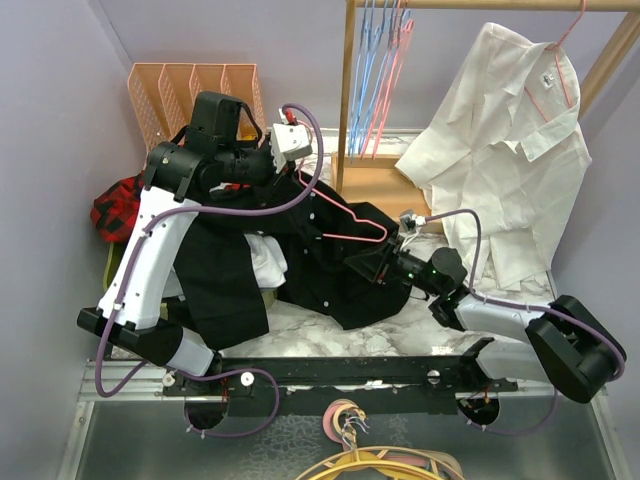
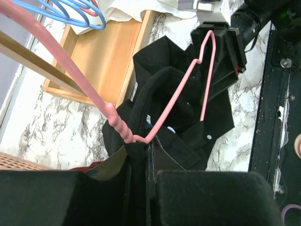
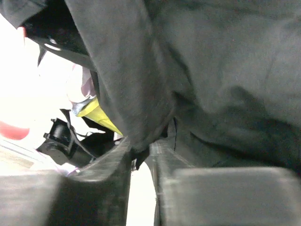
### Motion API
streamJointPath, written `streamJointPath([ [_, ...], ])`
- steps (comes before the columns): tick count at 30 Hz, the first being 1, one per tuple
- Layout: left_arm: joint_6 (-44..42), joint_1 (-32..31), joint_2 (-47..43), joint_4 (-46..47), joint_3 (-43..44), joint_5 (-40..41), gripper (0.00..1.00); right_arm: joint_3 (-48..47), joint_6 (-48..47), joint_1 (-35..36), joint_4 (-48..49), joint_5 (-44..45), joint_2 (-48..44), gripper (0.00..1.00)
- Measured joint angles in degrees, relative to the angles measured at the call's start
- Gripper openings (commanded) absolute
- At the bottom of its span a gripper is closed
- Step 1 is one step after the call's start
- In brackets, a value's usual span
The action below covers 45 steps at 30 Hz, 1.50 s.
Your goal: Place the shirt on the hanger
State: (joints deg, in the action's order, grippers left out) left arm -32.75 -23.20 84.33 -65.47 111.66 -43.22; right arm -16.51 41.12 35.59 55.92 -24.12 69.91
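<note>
The black shirt hangs and trails between my two grippers over the marble table. My left gripper is raised and shut on the shirt's collar edge. The pink hanger has its twisted neck right at those fingertips; I cannot tell whether it is pinched too. Its wire runs through the collar opening toward my right gripper. My right gripper is lower, above the table, and shut on a fold of the black shirt, pinched between its fingers.
A white shirt hangs on a wooden rack at the back right, with blue hangers beside it. The rack's wooden base lies behind the shirt. An orange file rack and a red plaid garment are at the back left.
</note>
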Motion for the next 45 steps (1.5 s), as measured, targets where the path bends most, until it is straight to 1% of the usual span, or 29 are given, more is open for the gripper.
streamJointPath([
  [1,-0.02,0.11,0.0,0.0,0.17,0.0,0.0,0.0,0.46,0.2,0.09,0.15,0.57,0.01],
  [4,-0.35,0.26,0.0,-0.09,0.44,0.5,0.0,0.0,0.55,0.74,-0.42,2.51,1.29,0.01],
  [8,-1.73,-0.46,0.2,-1.36,1.81,4.66,0.0,0.0,-0.09,0.74,-4.68,8.35,-1.77,0.01],
  [14,-5.77,-5.22,0.52,-4.57,5.9,14.88,0.0,-1.92,-4.0,0.68,-16.04,16.94,-9.81,0.01],
  [16,-7.19,-7.45,0.52,-4.74,6.25,19.39,0.0,-3.23,-5.51,0.42,-19.93,18.56,-11.13,0.01],
  [20,-9.29,-10.25,0.74,-5.22,6.19,26.36,0.0,-4.59,-7.17,0.31,-24.52,19.67,-11.93,0.01],
  [24,-10.95,-13.09,0.83,-4.76,4.2,33.38,0.0,-5.09,-8.26,0.28,-28.13,20.35,-13.29,0.01],
  [28,-11.87,-15.28,0.83,-1.57,-0.85,41.44,0.0,-7.1,-9.14,0.24,-33.4,20.39,-14.8,0.01],
  [31,-11.54,-15.96,0.98,1.27,-3.87,46.12,0.0,-9.99,-9.46,0.02,-35.85,17.7,-14.95,0.01],
  [33,-10.6,-16.06,1.07,3.54,-5.18,47.93,0.0,-11.74,-9.2,-0.2,-35.41,13.0,-14.64,0.01],
  [36,-8.15,-16.2,1.49,7.23,-6.05,49.31,0.0,-14.38,-6.58,-0.28,-31.1,3.74,-11.87,0.01],
  [38,-5.6,-16.26,2.08,9.57,-6.01,49.22,0.0,-16.0,-3.72,0.33,-26.64,-1.92,-8.26,0.01],
  [42,0.04,-16.31,4.55,11.32,-3.06,46.42,0.0,-20.76,-1.4,4.15,-20.94,-9.44,-0.28,0.01],
  [45,2.1,-16.28,6.01,10.29,0.57,40.15,0.0,-23.37,-1.01,6.21,-17.29,-12.31,3.37,0.02],
])
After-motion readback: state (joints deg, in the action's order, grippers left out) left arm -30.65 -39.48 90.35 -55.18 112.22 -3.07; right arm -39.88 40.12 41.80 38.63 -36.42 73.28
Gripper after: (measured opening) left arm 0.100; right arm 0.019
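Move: The black shirt's loose edge lies right at the right hand's half-open fingers, within about a centimetre ahead and to the left. From that hand, the pink hanger's free end is about 1 cm ahead, 4 cm right and 7 cm higher; the white cloth is some 24 cm left, 9 cm ahead and 10 cm lower. From the left hand, already pinching collar and hanger neck together, the shirt edge is about 15 cm right, 4 cm back and 19 cm below. The shirt's edge is pinched by the right fingers, drawn about 6 cm forward and right around the hanger's free end, then lifted some 9 cm while swinging about 12 cm left and a little back. The left hand, keeping its grip on collar and hanger neck, rolls and tilts up some 30 degrees, dips and reaches about 7 cm forward, then turns back partway as it shifts right. ##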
